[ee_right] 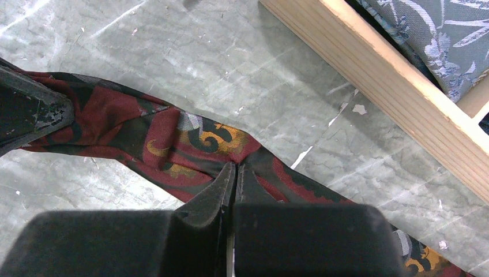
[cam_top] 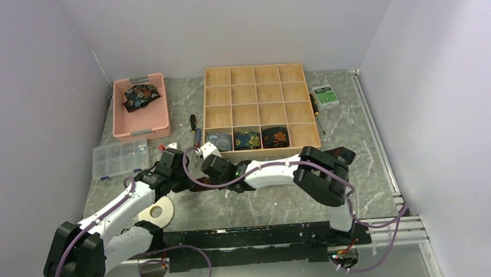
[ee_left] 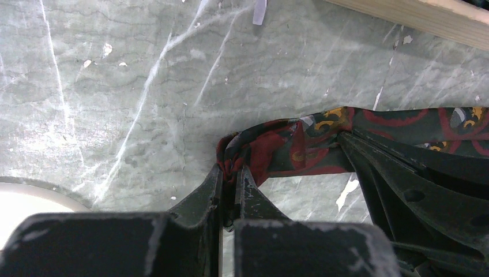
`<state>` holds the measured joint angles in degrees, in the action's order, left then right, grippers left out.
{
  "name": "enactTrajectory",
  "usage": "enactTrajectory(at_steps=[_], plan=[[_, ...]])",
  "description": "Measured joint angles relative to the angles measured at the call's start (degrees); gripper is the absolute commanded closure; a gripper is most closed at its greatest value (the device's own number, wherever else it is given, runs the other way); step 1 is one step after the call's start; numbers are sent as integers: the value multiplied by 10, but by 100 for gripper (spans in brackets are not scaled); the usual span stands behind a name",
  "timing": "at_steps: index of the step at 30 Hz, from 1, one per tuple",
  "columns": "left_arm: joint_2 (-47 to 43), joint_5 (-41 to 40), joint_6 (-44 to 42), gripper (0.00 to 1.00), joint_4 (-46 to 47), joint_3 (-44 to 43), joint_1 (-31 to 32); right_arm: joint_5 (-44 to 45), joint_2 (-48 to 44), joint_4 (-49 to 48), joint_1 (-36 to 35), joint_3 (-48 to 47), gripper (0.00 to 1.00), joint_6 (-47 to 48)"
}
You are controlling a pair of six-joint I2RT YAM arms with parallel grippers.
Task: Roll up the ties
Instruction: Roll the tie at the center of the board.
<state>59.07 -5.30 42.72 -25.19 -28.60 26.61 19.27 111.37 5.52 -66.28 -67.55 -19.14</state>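
A dark maroon and black tie [ee_right: 173, 144] with gold motifs lies stretched on the marble table in front of the wooden box. My left gripper [ee_left: 232, 172] is shut on its bunched end [ee_left: 277, 147]. My right gripper [ee_right: 235, 168] is shut on the strip a little further along, and its black finger [ee_left: 403, 184] shows at the right of the left wrist view. In the top view the arms hide most of this tie. Three rolled ties sit in the box's front row: grey-blue [cam_top: 218, 140], dark blue [cam_top: 247, 139], and black with red-orange [cam_top: 274, 137].
The wooden compartment box [cam_top: 255, 71] stands just behind both grippers, with its front wall [ee_right: 392, 86] close to the right one. A pink bin [cam_top: 122, 116] at back left holds another dark floral tie [cam_top: 141, 96]. A clear parts organizer [cam_top: 120, 158], screwdrivers [cam_top: 193, 123] and a white tape roll [cam_top: 157, 212] lie nearby.
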Motion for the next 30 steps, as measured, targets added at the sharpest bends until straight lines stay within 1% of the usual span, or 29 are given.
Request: enactTrajectory(at_steps=[14, 23, 24, 25, 26, 27, 28, 30], plan=[[0, 0, 0, 97, 1, 0, 0, 0, -35, 13, -21, 26, 100, -6], [0, 2, 0, 97, 2, 0, 1, -3, -36, 12, -28, 38, 100, -21], [0, 2, 0, 97, 2, 0, 1, -3, -36, 12, -28, 38, 94, -22], [0, 3, 0, 97, 3, 0, 1, -3, -36, 12, -28, 38, 84, -23], [0, 3, 0, 97, 3, 0, 1, -2, -36, 12, -28, 38, 70, -25], [0, 3, 0, 97, 3, 0, 1, -2, -36, 12, -28, 38, 62, -28], [0, 3, 0, 97, 3, 0, 1, -2, -36, 13, -28, 38, 57, -31], [0, 3, 0, 97, 3, 0, 1, -2, -37, 16, -28, 38, 54, -34]])
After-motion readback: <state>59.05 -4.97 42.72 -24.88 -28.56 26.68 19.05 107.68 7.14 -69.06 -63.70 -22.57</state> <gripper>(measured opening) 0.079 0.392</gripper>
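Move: The right gripper has the tie's upper layer pinched just above the table, and the bare table it is drawn to lies some 3 cm back and 1 cm right. From that hand the folded tie end, pinched by the left gripper, is about 9 cm left and 3 cm back; the wooden box's front edge is 8 cm straight ahead, the blue-grey roll 13 cm ahead and 3 cm right. From the left gripper the pinched stretch lies roughly 9 cm right, 3 cm ahead. Keep the left gripper still and shut on the folded end. With the right, draw the pinched upper layer back about 3 cm, away from the wooden box and a touch right, lifting roughly 1 cm on the way and setting down again; pause there, then open the fingers a little under halfway to let go. ##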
